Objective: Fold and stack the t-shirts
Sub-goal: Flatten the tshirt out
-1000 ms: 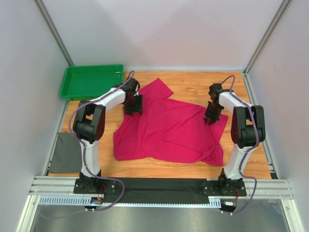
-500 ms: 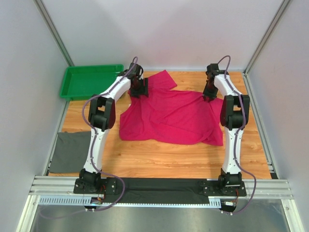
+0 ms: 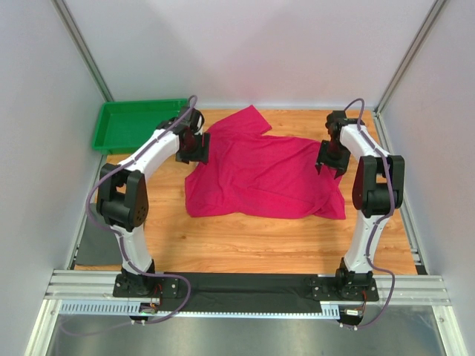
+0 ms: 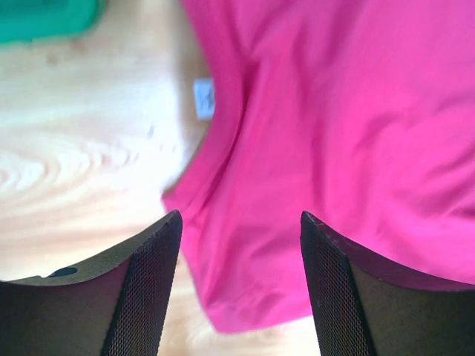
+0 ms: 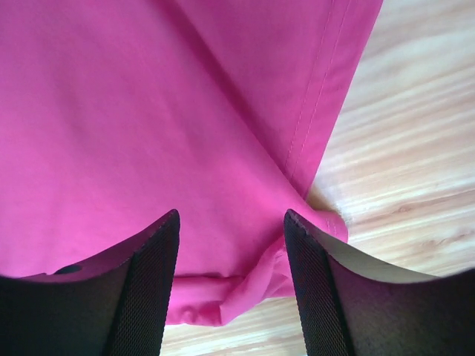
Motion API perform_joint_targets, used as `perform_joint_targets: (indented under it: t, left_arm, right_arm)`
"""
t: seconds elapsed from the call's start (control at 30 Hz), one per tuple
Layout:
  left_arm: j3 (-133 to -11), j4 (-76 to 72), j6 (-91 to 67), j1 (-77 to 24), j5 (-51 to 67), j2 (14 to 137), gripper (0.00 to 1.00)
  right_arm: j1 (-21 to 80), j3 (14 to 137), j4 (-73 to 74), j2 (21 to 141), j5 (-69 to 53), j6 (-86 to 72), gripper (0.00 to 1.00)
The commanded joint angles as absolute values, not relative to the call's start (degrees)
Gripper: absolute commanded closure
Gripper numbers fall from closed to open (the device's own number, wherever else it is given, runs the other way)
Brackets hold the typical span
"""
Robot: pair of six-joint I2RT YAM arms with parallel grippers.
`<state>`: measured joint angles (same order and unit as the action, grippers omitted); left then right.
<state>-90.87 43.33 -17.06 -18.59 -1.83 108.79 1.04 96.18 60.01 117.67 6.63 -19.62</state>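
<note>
One magenta-pink t-shirt (image 3: 263,174) lies spread across the middle of the wooden table, one sleeve pointing to the far edge. My left gripper (image 3: 194,148) hovers over the shirt's left edge, open. In the left wrist view the left gripper (image 4: 239,216) has only loose cloth (image 4: 334,133) below it, and a white label (image 4: 203,98) shows at the neckline. My right gripper (image 3: 330,159) hangs over the shirt's right edge. In the right wrist view the right gripper (image 5: 231,215) is open above a rumpled hem corner (image 5: 223,297), gripping nothing.
A green tray (image 3: 137,124) stands at the far left corner; its corner (image 4: 44,18) also shows in the left wrist view. A grey cloth (image 3: 93,245) lies at the near left, partly behind the left arm. Bare wood (image 3: 260,241) runs along the near side of the shirt.
Both arms carried the shirt toward the far edge, then drew back a little. The right gripper has opened and let go of the cloth. The shirt now lies flatter and farther back.
</note>
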Motion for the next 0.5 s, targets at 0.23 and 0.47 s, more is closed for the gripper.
perform_joint_targets:
  t: [0.23,0.47]
  left_arm:
    - [-84.2,44.74,-13.8,-18.11,-7.46,110.74,0.26]
    - [-79.81,43.33,-14.06,-16.35,-8.61,108.11,0.27]
  right_arm:
    - [0.97,88.86,57.22,114.26,10.88,-17.4,0.39]
    - [1.05,86.22,56.52,112.94,13.8,-16.26,0.39]
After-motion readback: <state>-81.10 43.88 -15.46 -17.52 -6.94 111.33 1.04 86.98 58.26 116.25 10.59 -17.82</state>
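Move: The left hand is aimed at the shirt's left side corner, about 5 cm back, 5 cm left and 10 cm below it. The shirt's near-left corner lies some 16 cm back and 2 cm left, the green bin 14 cm ahead and 20 cm left. The folded flap at the shirt's near-right lies about 10 cm back, 4 cm right and 5 cm below the right hand. Left hand sinks 7 cm, easing back and left to the shirt's side corner; right backs 4 cm, sinking. ##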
